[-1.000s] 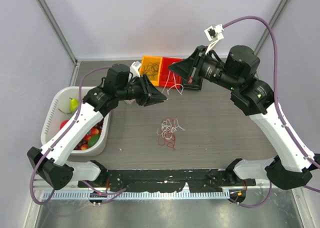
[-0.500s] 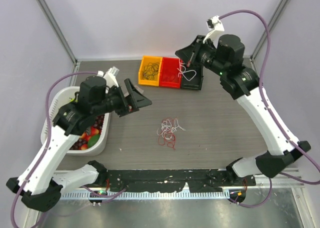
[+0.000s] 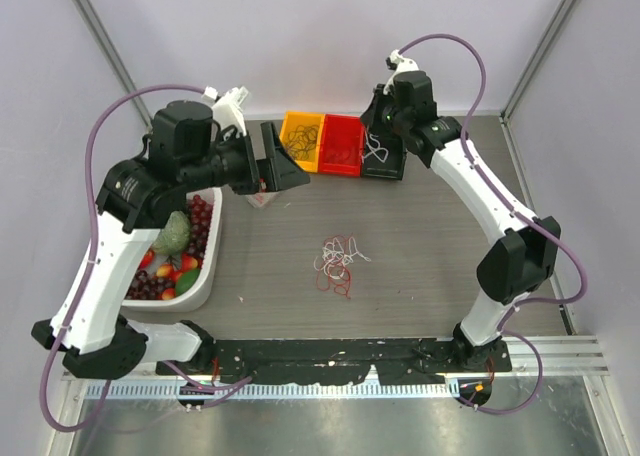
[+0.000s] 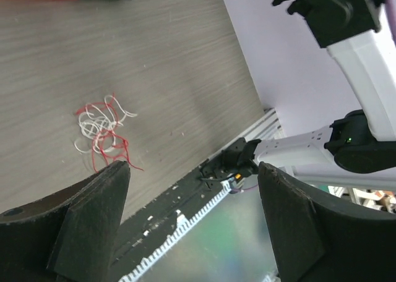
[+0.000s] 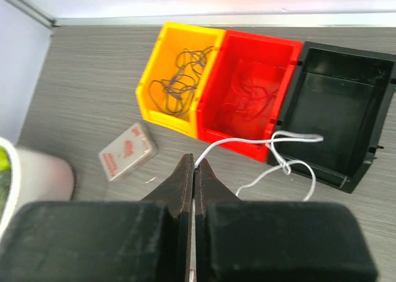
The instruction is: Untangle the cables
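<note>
A small tangle of red and white cables [image 3: 338,258] lies on the grey table near its middle; the left wrist view has this tangle [image 4: 102,130] at mid-left. My left gripper [image 3: 290,161] hangs well above the table to the back left of it, open, with nothing between its fingers [image 4: 93,220]. My right gripper [image 3: 375,136] is at the back, over the bins, shut on one white cable [image 5: 291,158]. That cable runs from the shut jaws and loops over the front edge of the black bin [image 5: 340,109].
At the back stand a yellow bin [image 5: 179,78] with dark wires, a red bin [image 5: 247,90] with wires, and the black one. A small grey box [image 5: 127,151] lies in front of them. A white basket [image 3: 110,216] of fruit sits at the left.
The left gripper has opened wide and drawn back to the left and up. The right arm has swung to the back with the white cable, over the black bin.
</note>
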Controlling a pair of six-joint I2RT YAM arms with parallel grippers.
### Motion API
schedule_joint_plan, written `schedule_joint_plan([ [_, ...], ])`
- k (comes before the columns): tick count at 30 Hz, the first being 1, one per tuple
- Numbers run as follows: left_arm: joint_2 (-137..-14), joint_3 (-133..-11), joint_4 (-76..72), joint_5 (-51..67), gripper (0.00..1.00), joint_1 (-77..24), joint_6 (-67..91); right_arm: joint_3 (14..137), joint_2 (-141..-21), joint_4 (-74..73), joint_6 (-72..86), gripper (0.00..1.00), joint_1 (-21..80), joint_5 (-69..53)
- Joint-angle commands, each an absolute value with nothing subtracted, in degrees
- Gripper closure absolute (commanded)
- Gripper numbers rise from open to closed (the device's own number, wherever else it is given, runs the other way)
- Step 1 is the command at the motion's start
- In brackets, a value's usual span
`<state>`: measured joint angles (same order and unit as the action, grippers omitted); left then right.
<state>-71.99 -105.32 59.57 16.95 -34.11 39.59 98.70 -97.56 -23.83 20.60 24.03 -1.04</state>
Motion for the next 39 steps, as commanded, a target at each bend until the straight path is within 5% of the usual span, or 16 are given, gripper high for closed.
schedule_joint_plan([
  [1,-75.1,-113.0,66.0,18.4,0.12,-33.8,30.3,99.6,-100.5,-19.8,18.4,0.99,22.2,1.5],
  [17,-78.4,-116.1,72.0,20.0,0.11,-31.6,22.5,108.4,-121.4,-18.1,17.8,0.99,15.3,-6.1],
  [19,-78.4,-115.6,71.8,20.2,0.11,-31.6,22.6,114.9,-125.6,-25.5,18.9,0.93,15.3,-4.1],
  [21,-78.3,-115.1,71.6,20.7,0.11,-31.6,23.0,120.6,-129.0,-32.7,20.8,0.74,15.3,-0.9],
  [25,-78.2,-113.4,70.1,22.2,0.11,-31.6,24.5,130.2,-132.5,-44.8,20.6,0.52,16.1,2.3],
  [32,-76.8,-105.1,63.7,25.1,0.12,-31.6,30.8,127.0,-124.9,-52.4,20.7,0.46,16.8,5.9],
  [39,-76.0,-86.0,54.7,28.5,0.44,-31.6,40.1,98.1,-103.7,-47.1,20.7,0.49,21.0,-6.6],
])
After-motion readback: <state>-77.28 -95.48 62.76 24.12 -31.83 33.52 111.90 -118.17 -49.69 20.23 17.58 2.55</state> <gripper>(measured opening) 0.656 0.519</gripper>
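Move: The right hand still pinches a loose white cable and is bound for the empty black bin, about 12 cm ahead, 6 cm to its right and some 27 cm below. The red bin lies 12 cm ahead and 5 cm left of that hand; the white-and-red cable tangle is some 22 cm behind and 5 cm left, on the table. For the open, empty left hand, the tangle is roughly 7 cm to the right, level fore and aft, and 40 cm below. The right hand lowers the white cable down and forward, bearing a little right, sinking nearly 20 cm into low reach over the black bin, where its fingers open about halfway and let go while the wrist tips about 30 degrees further downward; it then draws straight back some 10 cm towards its base, rising slightly, off the bin. Meanwhile the left hand hangs roughly in place, dipping only a little, then sinks faster towards the tangle, about 10 cm lower in all, tipping down slightly, with its wide-open fingers starting to narrow on nothing near the end. ##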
